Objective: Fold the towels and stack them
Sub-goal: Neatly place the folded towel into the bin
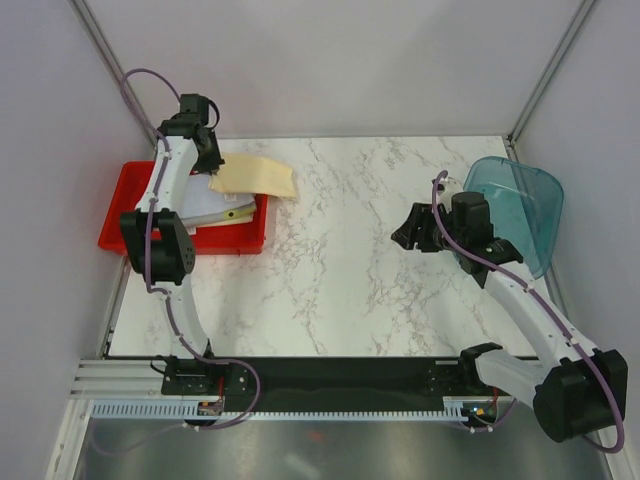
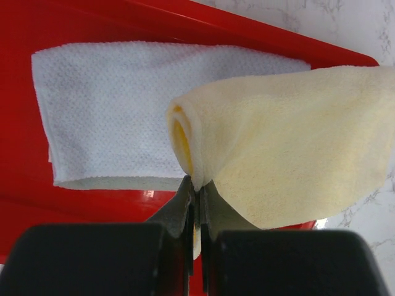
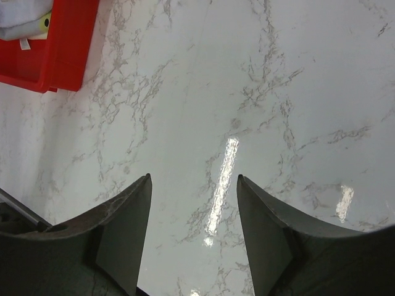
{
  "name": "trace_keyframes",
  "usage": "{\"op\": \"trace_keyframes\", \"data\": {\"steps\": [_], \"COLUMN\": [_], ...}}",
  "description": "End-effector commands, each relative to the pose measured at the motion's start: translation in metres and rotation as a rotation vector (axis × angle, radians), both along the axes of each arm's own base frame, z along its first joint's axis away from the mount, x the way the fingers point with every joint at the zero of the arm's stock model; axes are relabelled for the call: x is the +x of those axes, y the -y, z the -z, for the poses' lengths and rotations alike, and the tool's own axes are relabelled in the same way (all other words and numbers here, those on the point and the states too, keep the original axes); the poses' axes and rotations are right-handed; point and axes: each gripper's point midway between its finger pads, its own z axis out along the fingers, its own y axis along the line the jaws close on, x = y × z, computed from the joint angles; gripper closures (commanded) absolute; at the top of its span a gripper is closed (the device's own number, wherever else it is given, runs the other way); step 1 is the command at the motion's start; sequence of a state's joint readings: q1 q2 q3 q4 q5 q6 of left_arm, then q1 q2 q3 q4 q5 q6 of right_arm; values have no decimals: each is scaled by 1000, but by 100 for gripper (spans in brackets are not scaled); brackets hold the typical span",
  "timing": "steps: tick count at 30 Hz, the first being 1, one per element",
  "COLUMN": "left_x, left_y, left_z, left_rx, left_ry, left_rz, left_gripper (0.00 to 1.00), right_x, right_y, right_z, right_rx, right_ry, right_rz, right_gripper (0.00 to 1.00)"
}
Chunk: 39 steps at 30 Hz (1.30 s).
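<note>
My left gripper (image 2: 199,184) is shut on the edge of a folded pale yellow towel (image 2: 296,148), which hangs above the red tray (image 2: 92,24). From above, that yellow towel (image 1: 255,177) juts out over the tray's back right corner, with the left gripper (image 1: 211,172) at its left end. A folded white towel (image 2: 117,117) lies flat in the tray beneath it, also visible as the white towel (image 1: 215,210) from above. Over the right part of the table my right gripper (image 1: 404,232) stands open, its fingers (image 3: 126,228) holding nothing above bare marble.
The red tray (image 1: 120,225) sits at the table's left edge. A translucent teal basket (image 1: 520,205) stands at the right edge, just behind the right arm. White marble tabletop (image 1: 350,250) spreads between them. Metal frame posts rise at the back corners.
</note>
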State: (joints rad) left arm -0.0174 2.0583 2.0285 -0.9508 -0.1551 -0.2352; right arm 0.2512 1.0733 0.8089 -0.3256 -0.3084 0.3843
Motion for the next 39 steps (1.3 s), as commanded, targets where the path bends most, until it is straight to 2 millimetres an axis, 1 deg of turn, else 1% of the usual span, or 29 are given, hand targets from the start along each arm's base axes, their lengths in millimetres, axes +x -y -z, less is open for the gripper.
{"op": "trace_keyframes", "data": {"steps": [1, 3, 4, 6, 7, 8, 10, 11, 12, 13, 14, 15, 17, 19, 20, 21, 23, 24, 25, 26, 29, 30, 31, 32, 34, 35, 36, 38, 39], "left_x": [-4, -5, -6, -8, -10, -11, -13, -13, -12, -11, -13, -14, -14, -7, -7, -6, -7, -10, -10, -12, -7, -3, 1, 1, 14, 14, 17, 17, 15], "left_y": [-45, -54, -64, -73, -85, -91, -103, -103, -102, -104, -111, -124, -129, -127, -130, -138, -146, -155, -156, -158, -143, -131, -117, -105, -75, -63, -56, -59, -71], "left_z": [-21, -17, -18, -20, -20, -19, -6, 3, 21, 28, 36, 51, 55, 56, 54, 46, 31, 21, 13, -3, -28, -28, -29, -22, -17, -1, 8, 27, 35], "left_rx": [55, 45, 39, 27, 25, 17, -4, -18, -26, -12, 10, 63, 59, 46, 59, 95, 131, 174, 186, 193, 115, 63, 12, -36, -140, -178, -200, -177, -125], "left_ry": [27, 16, 21, 28, 30, 29, 18, 9, -28, -43, -63, -104, -119, -108, -108, -96, -79, -66, -47, -16, 64, 75, 89, 80, 116, 96, 86, 53, 31], "left_rz": [-38, -54, -73, -89, -111, -117, -123, -110, -98, -100, -125, -168, -186, -185, -200, -228, -264, -299, -315, -331, -311, -280, -262, -234, -156, -125, -107, -124, -167], "left_gripper": [98, 98, 98, 98, 98, 98, 98, 98, 98, 98, 98, 98, 98, 85, 77, 61, 57, 49, 46, 44, 39, 37, 37, 37, 37, 37, 38, 40, 40], "right_x": [16, 17, 19, 20, 22, 23, 25, 25, 26, 28, 29, 30, 32, 34, 34, 35, 35, 35, 35, 35, 34, 33, 33, 33, 33, 33, 33, 33, 33], "right_y": [-2, -1, 0, 0, 0, 0, -2, -2, -4, -5, -5, -6, -6, -4, -3, -3, -3, -3, -3, -3, -3, -4, -5, -5, -7, -8, -9, -9, -9], "right_z": [-24, -23, -21, -21, -20, -20, -21, -20, -21, -20, -20, -18, -17, -15, -15, -14, -11, -8, -6, -5, -3, -4, -5, -5, -8, -9, -9, -9, -11], "right_rx": [7, -1, -7, -14, -15, -16, -14, -8, -3, -2, -2, -4, -13, -25, -29, -31, -33, -37, -37, -38, -31, -24, -15, -9, 7, 11, 13, 14, 17], "right_ry": [90, 90, 88, 88, 85, 84, 83, 78, 78, 74, 73, 70, 68, 67, 69, 67, 59, 53, 47, 44, 36, 36, 36, 38, 41, 42, 42, 44, 48], "right_rz": [-3, 1, 5, 4, 4, 6, 4, 2, -1, -4, -6, -9, -18, -7, -4, 0, -3, -3, -2, -2, 5, 2, 4, 4, 3, 2, -1, -4, -7], "right_gripper": [34, 33, 32, 32, 31, 31, 30, 30, 30, 29, 28, 28, 25, 24, 23, 23, 21, 20, 19, 18, 14, 13, 5, 2, 2, 2, 2, 2, 2]}}
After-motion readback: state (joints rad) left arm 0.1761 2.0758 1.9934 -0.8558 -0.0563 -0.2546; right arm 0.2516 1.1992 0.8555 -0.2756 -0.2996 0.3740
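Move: The left hand grips the yellow towel by its left end; the towel's middle hangs some 12 cm to the right, level ahead and about 3 cm lower. The folded stack it goes onto is centred about 1 cm ahead, 1 cm right and 10 cm below. The red bin's middle is roughly 2 cm back, 7 cm left and 12 cm down. From the empty right hand, the stack lies about 17 cm ahead, 55 cm left and 11 cm below. Left hand draws towel about 12 cm left, 8 down onto stack, releases, rises rightward; right hand creeps forward, opening. ##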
